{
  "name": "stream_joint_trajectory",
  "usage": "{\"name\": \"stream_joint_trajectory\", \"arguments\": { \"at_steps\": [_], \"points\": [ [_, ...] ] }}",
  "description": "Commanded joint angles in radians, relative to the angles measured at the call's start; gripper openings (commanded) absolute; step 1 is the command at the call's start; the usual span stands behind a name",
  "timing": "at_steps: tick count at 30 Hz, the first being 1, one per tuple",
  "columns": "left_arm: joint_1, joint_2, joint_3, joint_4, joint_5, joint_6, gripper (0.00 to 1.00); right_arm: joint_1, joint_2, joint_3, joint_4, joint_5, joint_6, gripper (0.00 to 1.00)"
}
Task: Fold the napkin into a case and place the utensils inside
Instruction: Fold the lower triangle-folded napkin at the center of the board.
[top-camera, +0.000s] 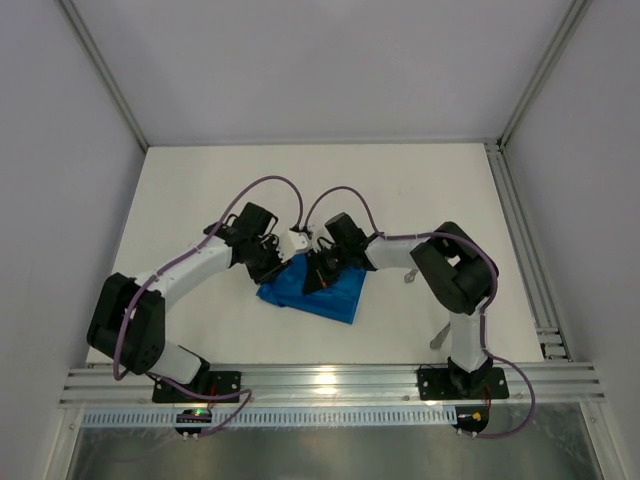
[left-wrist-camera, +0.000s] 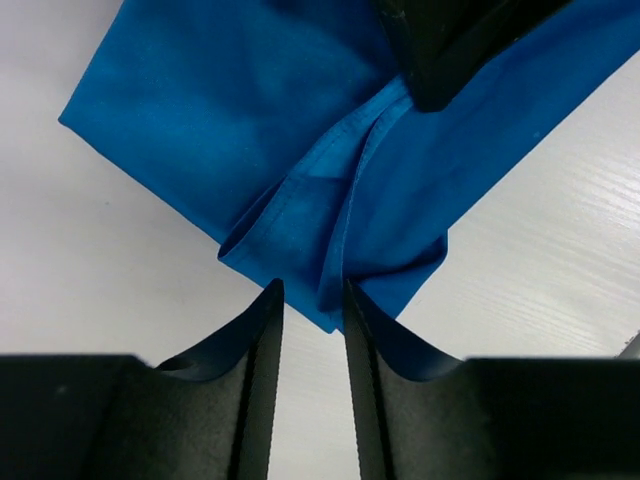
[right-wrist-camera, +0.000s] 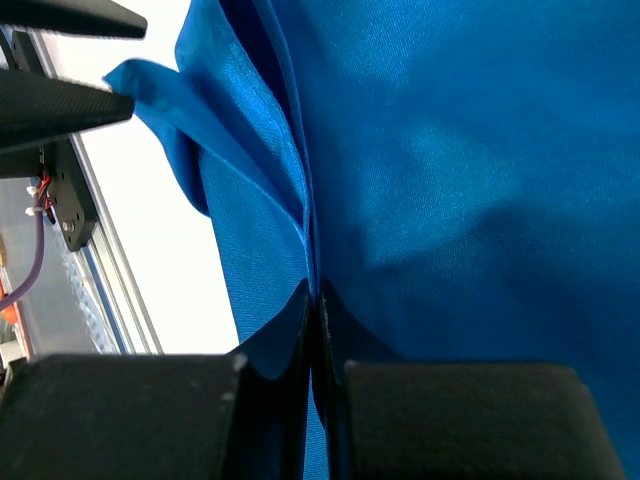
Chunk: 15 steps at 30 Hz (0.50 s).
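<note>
The blue napkin (top-camera: 332, 300) lies rumpled and partly folded on the white table, mid-way between both arms. My right gripper (top-camera: 316, 280) (right-wrist-camera: 316, 292) is shut on a raised fold of the napkin (right-wrist-camera: 450, 150). My left gripper (top-camera: 277, 267) (left-wrist-camera: 312, 292) stands open, with a corner of the napkin (left-wrist-camera: 250, 120) lying just between its fingertips, ungripped. One right finger (left-wrist-camera: 450, 50) shows at the top of the left wrist view. Two silver utensils lie to the right: one (top-camera: 410, 276) beside the right forearm, the other (top-camera: 438, 338) near the right arm's base.
An aluminium rail (top-camera: 330, 382) runs along the near edge of the table, and another (top-camera: 522, 250) along its right side. Grey enclosure walls stand at the left, back and right. Purple cables loop above both wrists.
</note>
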Motion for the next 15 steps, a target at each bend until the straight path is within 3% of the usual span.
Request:
{"name": "stream_joint_trajectory", "arguments": {
  "at_steps": [1, 8, 15],
  "points": [
    [0.003, 0.019, -0.019, 0.069, -0.009, 0.018, 0.28, -0.003, 0.026, 0.023, -0.065, 0.012, -0.041, 0.08],
    [0.003, 0.045, -0.003, 0.045, 0.024, 0.015, 0.29, -0.003, 0.026, 0.034, -0.077, 0.009, -0.048, 0.07],
    [0.003, 0.091, -0.003, 0.074, -0.035, -0.013, 0.0, -0.005, 0.025, 0.037, -0.076, -0.017, -0.05, 0.11]
  ]
}}
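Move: Just below the left fingertips, about 2 cm down and practically level with them otherwise, is the raised flap at the napkin's left end. The right fingers' hold on the standing fold is some 9 cm to the left hand's right and 4 cm lower. The napkin's far corner lies roughly 9 cm ahead and 7 cm right, its near right corner 9 cm back and 20 cm right. From the right hand, the flap is about 9 cm left, 2 cm higher. Sinking about 2 cm almost straight down onto the raised flap at the napkin's left end, the left hand shuts its half-open fingers and pinches the flap between the tips, with hardly any turn of the wrist. The right hand stays in place, still gripping the standing fold. ##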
